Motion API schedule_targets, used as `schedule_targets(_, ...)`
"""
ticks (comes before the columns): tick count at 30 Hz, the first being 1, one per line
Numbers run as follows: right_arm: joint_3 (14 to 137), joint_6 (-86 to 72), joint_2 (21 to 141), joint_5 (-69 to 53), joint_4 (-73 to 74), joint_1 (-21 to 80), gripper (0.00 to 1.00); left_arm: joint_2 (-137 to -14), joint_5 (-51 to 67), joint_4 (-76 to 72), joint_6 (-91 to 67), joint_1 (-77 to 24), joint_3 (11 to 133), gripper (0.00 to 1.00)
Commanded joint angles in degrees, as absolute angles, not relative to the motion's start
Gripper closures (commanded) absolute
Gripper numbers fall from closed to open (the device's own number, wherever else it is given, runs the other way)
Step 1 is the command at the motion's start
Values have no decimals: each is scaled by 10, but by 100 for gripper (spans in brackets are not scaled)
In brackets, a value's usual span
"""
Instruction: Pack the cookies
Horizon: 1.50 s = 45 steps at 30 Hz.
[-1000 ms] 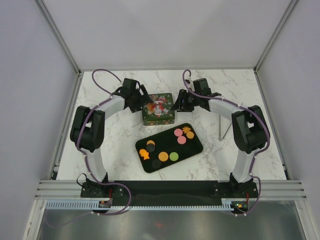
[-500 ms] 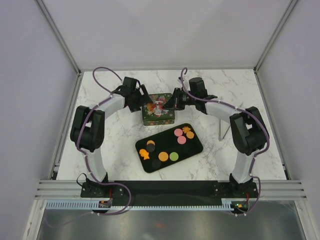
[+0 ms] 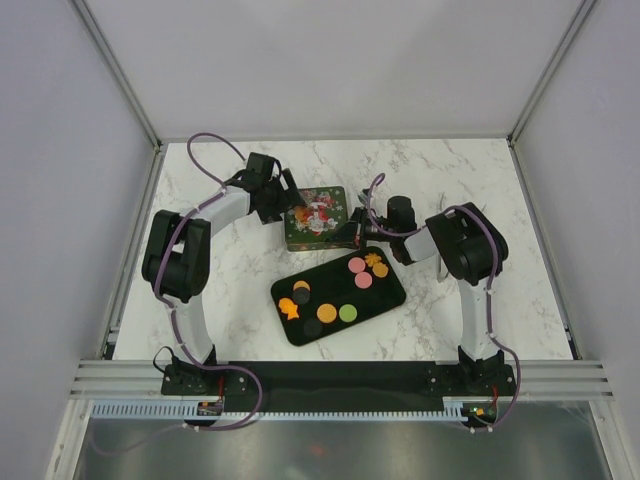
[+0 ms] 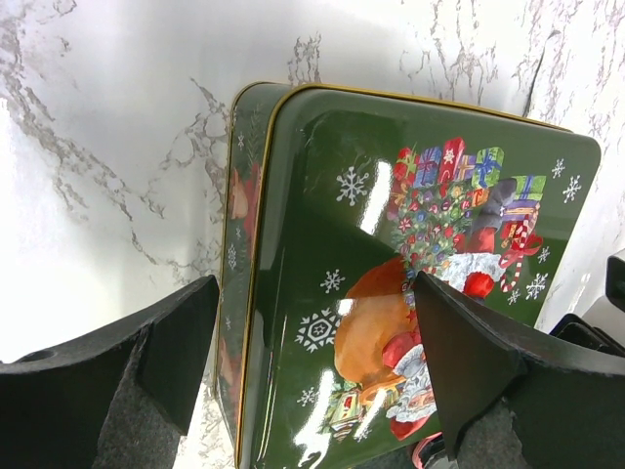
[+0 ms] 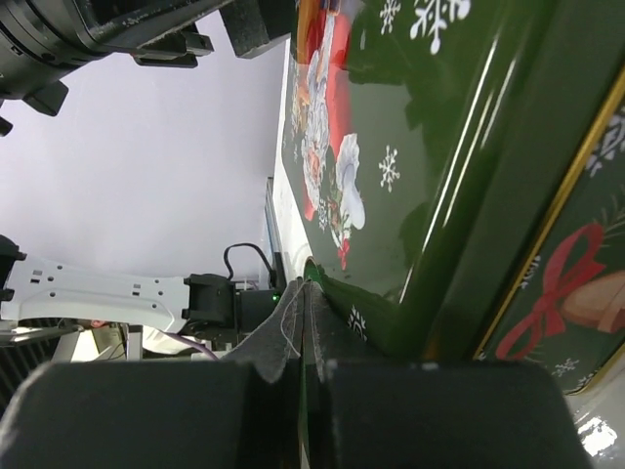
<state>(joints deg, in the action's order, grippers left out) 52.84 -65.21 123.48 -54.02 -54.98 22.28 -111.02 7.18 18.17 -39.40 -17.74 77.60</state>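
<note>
The cookies point(image 3: 340, 292) lie on a black oblong tray point(image 3: 390, 296): round pink, orange, green and dark pieces and two orange shaped ones. A green Christmas tin point(image 3: 316, 217) stands behind the tray, its lid on. My left gripper point(image 3: 286, 206) is open at the tin's left end; in the left wrist view point(image 4: 312, 362) one finger point(image 4: 166, 352) is beside the tin's wall point(image 4: 239, 322) and the other over the lid point(image 4: 391, 205). My right gripper point(image 3: 356, 232) is at the tin's right near corner; in the right wrist view point(image 5: 305, 293) it is shut on the lid's thin rim point(image 5: 337, 288).
The marble table point(image 3: 230, 290) is walled in by white panels on three sides. A thin grey rod point(image 3: 442, 262) leans on the table right of the tray. The right arm's elbow point(image 3: 462, 240) is folded close beside the tray's right end.
The right arm has folded inward and its gripper has dropped from the tin's right far side to its right near corner. The left arm, tin and tray have not moved.
</note>
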Motion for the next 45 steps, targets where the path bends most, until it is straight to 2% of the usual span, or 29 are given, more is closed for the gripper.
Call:
schedule_targets(1, 521, -628, 1245, -503, -493, 217, 100, -1121, 68, 202, -371, -180, 794, 11)
schedule_targets(9, 575, -585, 1168, -506, -396, 213, 97, -1118, 62, 213, -363, -180, 807, 11)
schedule_targets(12, 600, -549, 1118, -497, -317, 209, 93, -1114, 57, 221, -355, -178, 819, 11)
schedule_targets(15, 626, -523, 1085, -489, -273, 205, 82, -1106, 54, 228, -342, -177, 839, 10)
schedule_targets(16, 633, -515, 1075, -485, -257, 204, 75, -1103, 50, 235, -338, -176, 845, 10)
schedule_targets(18, 654, -473, 1042, -462, -198, 200, 68, -1094, 49, 242, -324, -171, 867, 10)
schedule_targets(20, 677, -434, 1018, -434, -143, 197, 54, -1084, 40, 259, -315, -164, 881, 10)
schedule_targets(21, 680, -405, 988, -407, -108, 195, 44, -1066, 38, 261, -313, -162, 885, 9)
schedule_targets(23, 675, -391, 956, -381, -90, 188, 34, -1043, 38, 267, -301, -159, 885, 9)
schedule_targets(24, 673, -376, 923, -361, -70, 185, 5, -1015, 38, 269, -297, -160, 877, 9)
schedule_targets(25, 672, -366, 907, -348, -57, 182, 2, -1000, 40, 271, -295, -161, 870, 9)
schedule_targets(30, 649, -309, 777, -228, 32, 171, 2, -881, 70, 271, -284, -160, 781, 9)
schedule_targets(35, 629, -266, 698, -93, 115, 171, 2, -731, 105, 275, -277, -160, 693, 9)
schedule_targets(38, 593, -266, 649, -46, 122, 170, 2, -662, 144, 293, -251, -161, 642, 9)
schedule_targets(45, 560, -259, 592, 8, 141, 171, 2, -554, 138, 307, -213, -160, 578, 9)
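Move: Near the closed tin both hands are low: from the left hand, open over its left part, the middle of the tin is about 6 cm to the right, 2 cm back and 3 cm down. From the right hand, shut at the lid's near right part, it lies roughly 5 cm ahead, 4 cm left and 3 cm down. The black tray's middle is some 14 cm straight back from the right hand, its pink cookies about 8 cm back and 5 cm right, both 6 cm lower. Coming free of the lid, the right hand rises about 25 cm, first edging forward, then swings some 18 cm right and drops back slightly, opening wide while its fingers turn clockwise from pointing left to pointing mostly forward. The left hand lingers briefly, then lifts about 20 cm and draws back and a little left away from the tin, still open, tilting up some 25 degrees. ##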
